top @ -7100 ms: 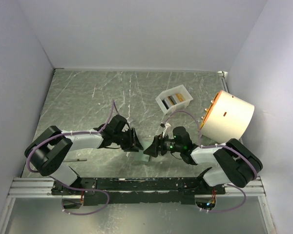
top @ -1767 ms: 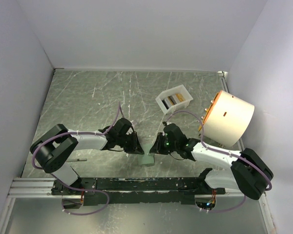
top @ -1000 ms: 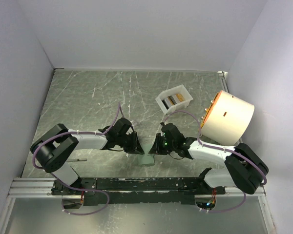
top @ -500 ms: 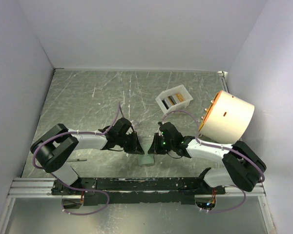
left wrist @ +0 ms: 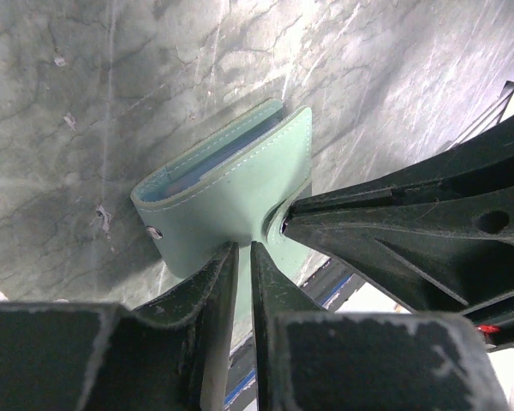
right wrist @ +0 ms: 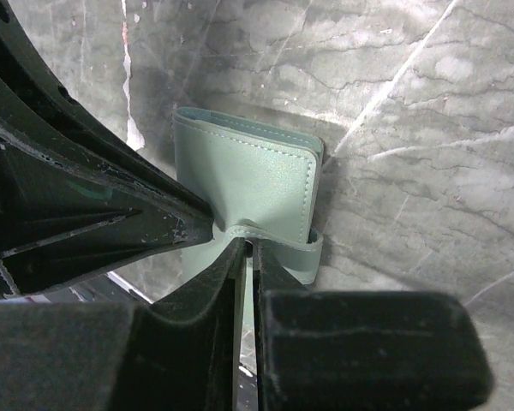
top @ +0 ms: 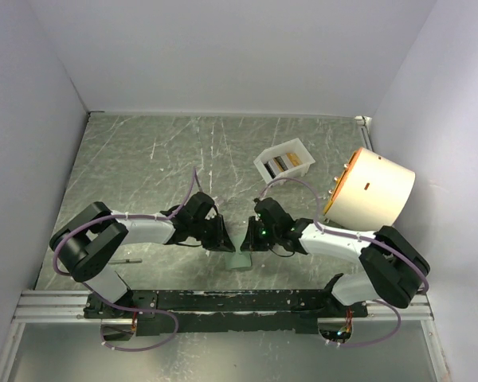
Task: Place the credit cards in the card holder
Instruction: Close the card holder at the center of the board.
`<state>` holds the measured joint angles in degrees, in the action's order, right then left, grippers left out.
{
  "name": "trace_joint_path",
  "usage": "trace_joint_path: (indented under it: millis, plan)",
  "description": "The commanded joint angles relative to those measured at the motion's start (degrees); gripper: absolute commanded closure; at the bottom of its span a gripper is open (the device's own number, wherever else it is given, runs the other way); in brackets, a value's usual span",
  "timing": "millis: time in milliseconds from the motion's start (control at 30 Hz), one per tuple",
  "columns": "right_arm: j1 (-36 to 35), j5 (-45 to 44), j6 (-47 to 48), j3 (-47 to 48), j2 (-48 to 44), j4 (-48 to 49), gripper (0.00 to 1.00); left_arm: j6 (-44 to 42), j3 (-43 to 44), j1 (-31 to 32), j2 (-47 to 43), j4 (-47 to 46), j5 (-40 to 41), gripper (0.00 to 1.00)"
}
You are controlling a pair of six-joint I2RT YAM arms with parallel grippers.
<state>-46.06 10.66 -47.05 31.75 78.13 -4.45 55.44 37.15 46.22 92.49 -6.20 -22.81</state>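
The sage-green card holder (top: 239, 257) lies folded near the table's front middle, between both arms. My left gripper (top: 222, 239) is shut against its face; in the left wrist view the jaws (left wrist: 244, 250) press on the green cover (left wrist: 231, 184) beside the snap button (left wrist: 153, 232). My right gripper (top: 248, 239) meets it from the other side, and in the right wrist view it (right wrist: 249, 246) is shut on the card holder's (right wrist: 244, 175) strap (right wrist: 284, 236). The credit cards (top: 280, 164), gold and dark, stand on edge in a white tray (top: 297, 149) farther back.
A large cream cylinder (top: 372, 192) lies on its side at the right, close to the right arm's elbow. White walls close in the table on three sides. A metal rail (top: 223, 301) runs along the near edge.
The right arm has slid a little to the left and its jaws have narrowed on the strap. The left arm and the card holder have stayed put.
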Motion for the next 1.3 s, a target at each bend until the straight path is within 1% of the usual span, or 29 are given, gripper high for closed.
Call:
trace_joint_path:
  millis: [0,100,267,400,533,633,833,1000,1100,1133,1167,1200,1233,1267]
  plan:
    - [-2.2,-2.5,1.7,0.7,2.2,-4.1,0.94,-0.8,0.7,-0.1,1.5,0.2,0.9,0.76]
    - [-3.1,-4.1,1.4,0.6,3.4,-5.6,0.95,-0.3,0.3,-0.1,2.2,-1.3,0.0,0.76]
    - [-4.7,-8.8,1.6,1.2,5.4,-9.7,0.95,-0.4,0.2,-0.1,1.9,-0.8,0.9,0.75]
    - [-6.0,-10.1,1.5,2.0,8.1,-11.2,0.96,0.0,-0.1,-0.1,2.0,-1.0,0.7,0.76]
    - [-7.7,-12.4,0.8,2.9,8.9,-12.8,0.96,0.3,0.1,-0.1,0.2,-0.3,1.2,0.75]
    - [-7.9,-12.9,1.0,4.0,7.6,-12.7,0.96,-0.4,1.6,-0.1,-2.5,2.9,2.7,0.67]
    - [-7.8,-18.9,3.2,14.9,2.0,-18.2,0.92,-3.2,8.1,-0.2,-11.9,15.7,11.6,0.59]
    - [-7.8,-24.0,3.0,19.7,-6.9,-20.4,0.81,-5.0,12.3,-0.2,-22.4,24.2,16.7,0.45]
    - [-7.9,-26.1,3.4,21.6,-12.5,-21.0,0.70,-6.4,16.0,-0.2,-28.3,29.8,19.8,0.26]
    - [-7.8,-26.7,3.6,22.0,-14.2,-21.3,0.66,-7.1,17.3,-0.2,-29.9,31.5,20.9,0.20]
    - [-7.9,-27.3,3.9,22.3,-15.8,-21.4,0.61,-7.8,18.9,-0.2,-31.6,33.1,21.9,0.12]
    - [-7.9,-27.9,3.9,22.6,-17.1,-21.7,0.52,-8.5,19.9,-0.2,-33.1,34.5,22.7,0.05]
    - [-7.8,-28.8,4.0,23.0,-18.5,-22.2,0.43,-9.4,20.9,-0.2,-34.4,35.7,23.2,0.02]
    - [-7.8,-29.7,3.9,23.6,-19.5,-23.2,0.35,-10.4,21.8,-0.2,-35.7,36.8,23.9,0.01]
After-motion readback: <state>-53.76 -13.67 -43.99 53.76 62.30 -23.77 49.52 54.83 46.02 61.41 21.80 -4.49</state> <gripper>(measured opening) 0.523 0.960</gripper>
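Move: The closed card holder lies right under both hands, its middle about 1 cm to the right of the left fingertips, 1 cm to the left of the right ones and 1 cm below both. Its strap end with the snap sits directly under the right fingertips, some 2 cm to the right of the left ones. From the right hand, the white tray stands about 28 cm ahead and 13 cm to the right, at roughly the same height as the holder. The right hand, its nearly shut fingertips already on the strap, keeps pressing down on the snap, sinking about half a centimetre while it rolls some 10 degrees left side down, as the left fingertips stay still against the cover beside it. Then both hands come free and rise quickly, the left about 21 cm and the right about 18 cm, each drifting some 4 cm forward and tipping fingers-inward towards the base while the fingers open, the left nearly fully and the right about halfway. ##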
